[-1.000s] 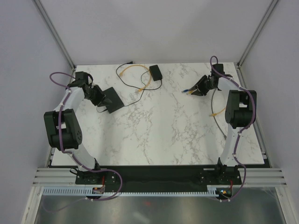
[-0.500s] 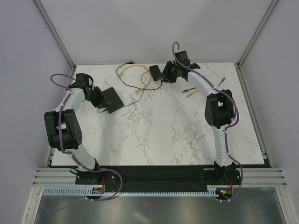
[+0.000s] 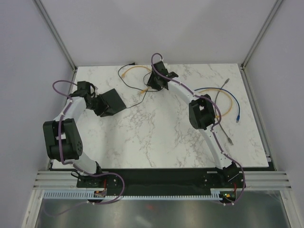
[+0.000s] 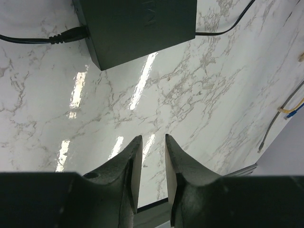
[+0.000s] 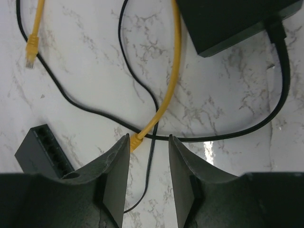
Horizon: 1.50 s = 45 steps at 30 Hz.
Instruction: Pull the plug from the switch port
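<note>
The flat black switch box [image 3: 112, 100] lies at the left of the table. In the left wrist view the switch box [image 4: 137, 23] has a black cord plug [image 4: 71, 34] in its edge. My left gripper [image 4: 153, 142] is slightly open and empty, a short way back from the box; in the top view the left gripper [image 3: 98, 103] sits just left of it. My right gripper [image 5: 148, 140] is open above a loose yellow cable plug [image 5: 137, 141] and crossing black cords. The switch's port row [image 5: 45, 145] shows at lower left there.
The black adapter block [image 5: 232, 19] with its cord lies just beyond my right gripper [image 3: 155, 81]. A yellow cable [image 3: 134, 69] loops at the back; its other plug [image 5: 31, 50] lies loose. Blue [image 3: 237, 114], yellow [image 3: 229, 102] and grey [image 3: 223, 86] cables lie at the right.
My right arm swung from the right side across to the back centre, leaving the cables on the right of the table. The left gripper shifted slightly.
</note>
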Available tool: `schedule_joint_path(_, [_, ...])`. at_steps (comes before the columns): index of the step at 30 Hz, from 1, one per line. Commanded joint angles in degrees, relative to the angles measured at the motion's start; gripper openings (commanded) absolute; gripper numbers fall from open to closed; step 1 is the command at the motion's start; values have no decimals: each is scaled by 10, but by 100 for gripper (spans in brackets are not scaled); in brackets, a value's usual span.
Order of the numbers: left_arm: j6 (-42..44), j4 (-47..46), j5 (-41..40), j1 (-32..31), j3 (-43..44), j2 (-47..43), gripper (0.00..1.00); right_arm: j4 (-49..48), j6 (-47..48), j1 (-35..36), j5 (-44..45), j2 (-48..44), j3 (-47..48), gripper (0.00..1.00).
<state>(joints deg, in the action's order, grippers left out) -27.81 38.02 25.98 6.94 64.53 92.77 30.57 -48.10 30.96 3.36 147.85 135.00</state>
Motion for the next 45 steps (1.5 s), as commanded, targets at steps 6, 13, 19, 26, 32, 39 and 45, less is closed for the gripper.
schedule_joint_path(6, [44,-21,27,2,-27,-38,33,0,-14,9,71,34,49,47])
schedule_joint_path(13, [50,-22,30,3,-48,-59,33,-16,-2,16,89,61,68,47])
schedule_joint_path(19, [57,-20,29,5,-70,-79,33,-20,10,30,100,80,77,45])
schedule_joint_path(26, [59,-21,33,6,-82,-85,33,-21,23,40,104,105,89,30])
schedule_joint_path(32, [65,-20,31,8,-96,-98,33,-18,-8,32,90,88,72,10])
schedule_joint_path(39, [67,-21,34,10,-86,-96,33,-59,-31,1,11,29,70,0])
schedule_joint_path(45, [66,-20,40,11,-66,-80,33,-60,32,-6,-5,-71,5,0])
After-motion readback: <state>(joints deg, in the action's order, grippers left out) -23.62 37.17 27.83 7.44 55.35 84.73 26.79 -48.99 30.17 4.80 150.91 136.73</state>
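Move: The yellow cable's near end, just by its plug, lies about 2 cm ahead of my right hand, 2 cm to its left and 4 cm below, with the thick black cable crossing there. The black adapter sits some 11 cm ahead and 4 cm right, the switch about 8 cm back and 20 cm left. From my left hand, the yellow cable end is roughly 22 cm ahead, 19 cm right and 7 cm down. With my right fingers part-open I sink about 3.5 cm to the yellow cable, easing a little forward, then slide 2 cm or so left and pinch it shut just above the plug. Holding it, I draw up and back to the right, some 2.5 cm each way. Meanwhile my empty left hand backs away from the switch by about 4 cm. ##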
